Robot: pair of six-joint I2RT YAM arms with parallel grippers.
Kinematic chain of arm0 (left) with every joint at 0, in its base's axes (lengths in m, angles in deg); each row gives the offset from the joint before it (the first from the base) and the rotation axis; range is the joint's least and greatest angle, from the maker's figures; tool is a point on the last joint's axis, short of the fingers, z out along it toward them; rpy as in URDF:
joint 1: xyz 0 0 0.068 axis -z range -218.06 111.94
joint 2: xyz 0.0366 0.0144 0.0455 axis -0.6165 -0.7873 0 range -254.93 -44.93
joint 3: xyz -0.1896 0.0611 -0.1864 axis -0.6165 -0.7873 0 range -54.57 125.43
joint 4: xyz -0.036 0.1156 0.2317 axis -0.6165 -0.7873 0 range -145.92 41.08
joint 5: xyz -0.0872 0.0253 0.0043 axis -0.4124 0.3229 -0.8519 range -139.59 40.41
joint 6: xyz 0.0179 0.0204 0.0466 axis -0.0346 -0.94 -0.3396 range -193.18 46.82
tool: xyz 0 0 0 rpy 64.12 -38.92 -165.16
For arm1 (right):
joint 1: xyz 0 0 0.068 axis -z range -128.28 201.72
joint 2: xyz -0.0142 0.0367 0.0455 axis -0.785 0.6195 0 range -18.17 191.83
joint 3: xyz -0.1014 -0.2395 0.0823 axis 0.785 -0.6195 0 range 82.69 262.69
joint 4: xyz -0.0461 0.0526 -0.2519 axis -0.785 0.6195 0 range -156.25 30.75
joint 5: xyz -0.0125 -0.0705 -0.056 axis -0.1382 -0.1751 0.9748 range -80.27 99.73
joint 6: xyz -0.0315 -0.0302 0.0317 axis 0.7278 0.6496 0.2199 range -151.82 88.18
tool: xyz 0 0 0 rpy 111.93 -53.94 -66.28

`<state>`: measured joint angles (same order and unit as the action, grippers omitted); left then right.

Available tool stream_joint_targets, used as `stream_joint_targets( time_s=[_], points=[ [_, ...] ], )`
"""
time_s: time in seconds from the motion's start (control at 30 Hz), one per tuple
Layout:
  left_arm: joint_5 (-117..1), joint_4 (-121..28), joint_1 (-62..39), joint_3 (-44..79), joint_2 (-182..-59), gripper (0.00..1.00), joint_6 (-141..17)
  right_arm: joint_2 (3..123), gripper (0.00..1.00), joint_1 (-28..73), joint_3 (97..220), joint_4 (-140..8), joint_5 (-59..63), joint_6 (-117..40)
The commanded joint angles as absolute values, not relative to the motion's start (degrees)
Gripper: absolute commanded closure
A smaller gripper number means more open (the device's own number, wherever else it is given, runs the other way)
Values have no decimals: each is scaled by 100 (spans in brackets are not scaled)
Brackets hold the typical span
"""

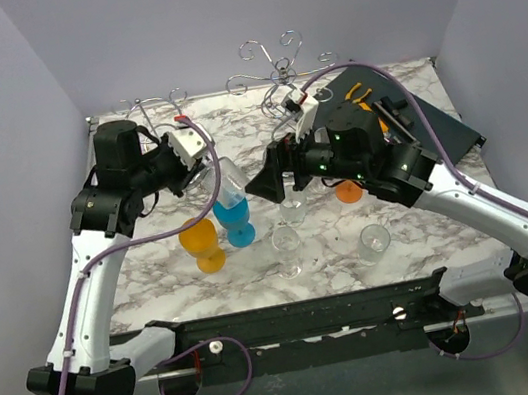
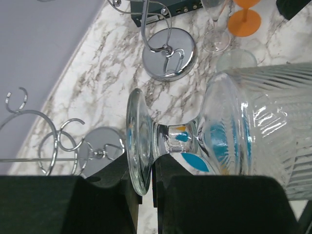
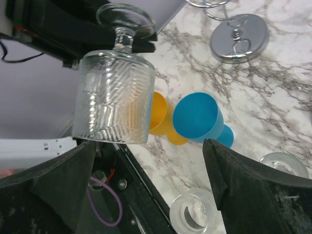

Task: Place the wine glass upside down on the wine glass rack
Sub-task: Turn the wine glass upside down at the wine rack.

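Note:
A clear ribbed wine glass [image 1: 225, 179] hangs above the table, tilted, its bowl [image 2: 263, 131] to the right in the left wrist view and its foot [image 2: 136, 141] at the fingers. My left gripper [image 2: 146, 170] is shut on the glass at the stem, just behind the foot. In the right wrist view the same glass [image 3: 114, 97] hangs foot up and mouth down, just off the left finger. My right gripper [image 3: 148, 151] is open, with nothing between its fingers. Two chrome wire wine glass racks [image 1: 273, 59] [image 1: 155, 104] stand at the back; their round bases [image 2: 169, 53] [image 2: 100, 151] show below the glass.
Under the arms stand a blue goblet [image 1: 237, 217] and an orange goblet [image 1: 203, 243]. Clear glasses [image 1: 287, 249] [image 1: 374, 240] stand nearer the front, and a small orange glass [image 1: 348, 191] sits by my right arm. A black box [image 1: 412, 112] lies at the back right.

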<state>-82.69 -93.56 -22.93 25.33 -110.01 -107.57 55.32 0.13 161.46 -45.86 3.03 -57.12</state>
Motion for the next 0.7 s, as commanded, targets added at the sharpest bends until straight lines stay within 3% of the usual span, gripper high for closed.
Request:
stream_joint_targets(
  time_s=[0.0,0.27,0.67],
  points=[
    [-8082,-9066,-2205,2594,-10690,100,-12018,5562,0,0,16585,-4176,-806,-5273],
    [-7921,-8467,-1988,2306,-10279,100,-12879,6203,0,-4,16943,-4788,-1388,-5415],
    [-7789,-8089,-1857,2016,-10066,100,-13488,6629,0,-5,16286,-6433,-1675,-5730]
  ],
)
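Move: The left hand still pinches the wine glass by its foot end. The small rack stands about 14 cm ahead and 8 cm left of that hand, the tall rack some 12 cm ahead and 16 cm right, both reaching down below it. From the open right hand the glass is roughly 8 cm left, 1 cm ahead and slightly lower; the blue cup is 9 cm left, 4 ahead, the yellow cup 16 cm left, level with it, both some 22 cm below. Keep the left gripper shut on the glass's foot end and raise it about 4 cm, tipping its fingers up some 30 degrees to swing the bowl mouth-down. Bring the wide-open right gripper back and up a little, then about 6 cm left towards the bowl, sinking again and turning slightly counter-clockwise so its fingers face the glass; don't close. ##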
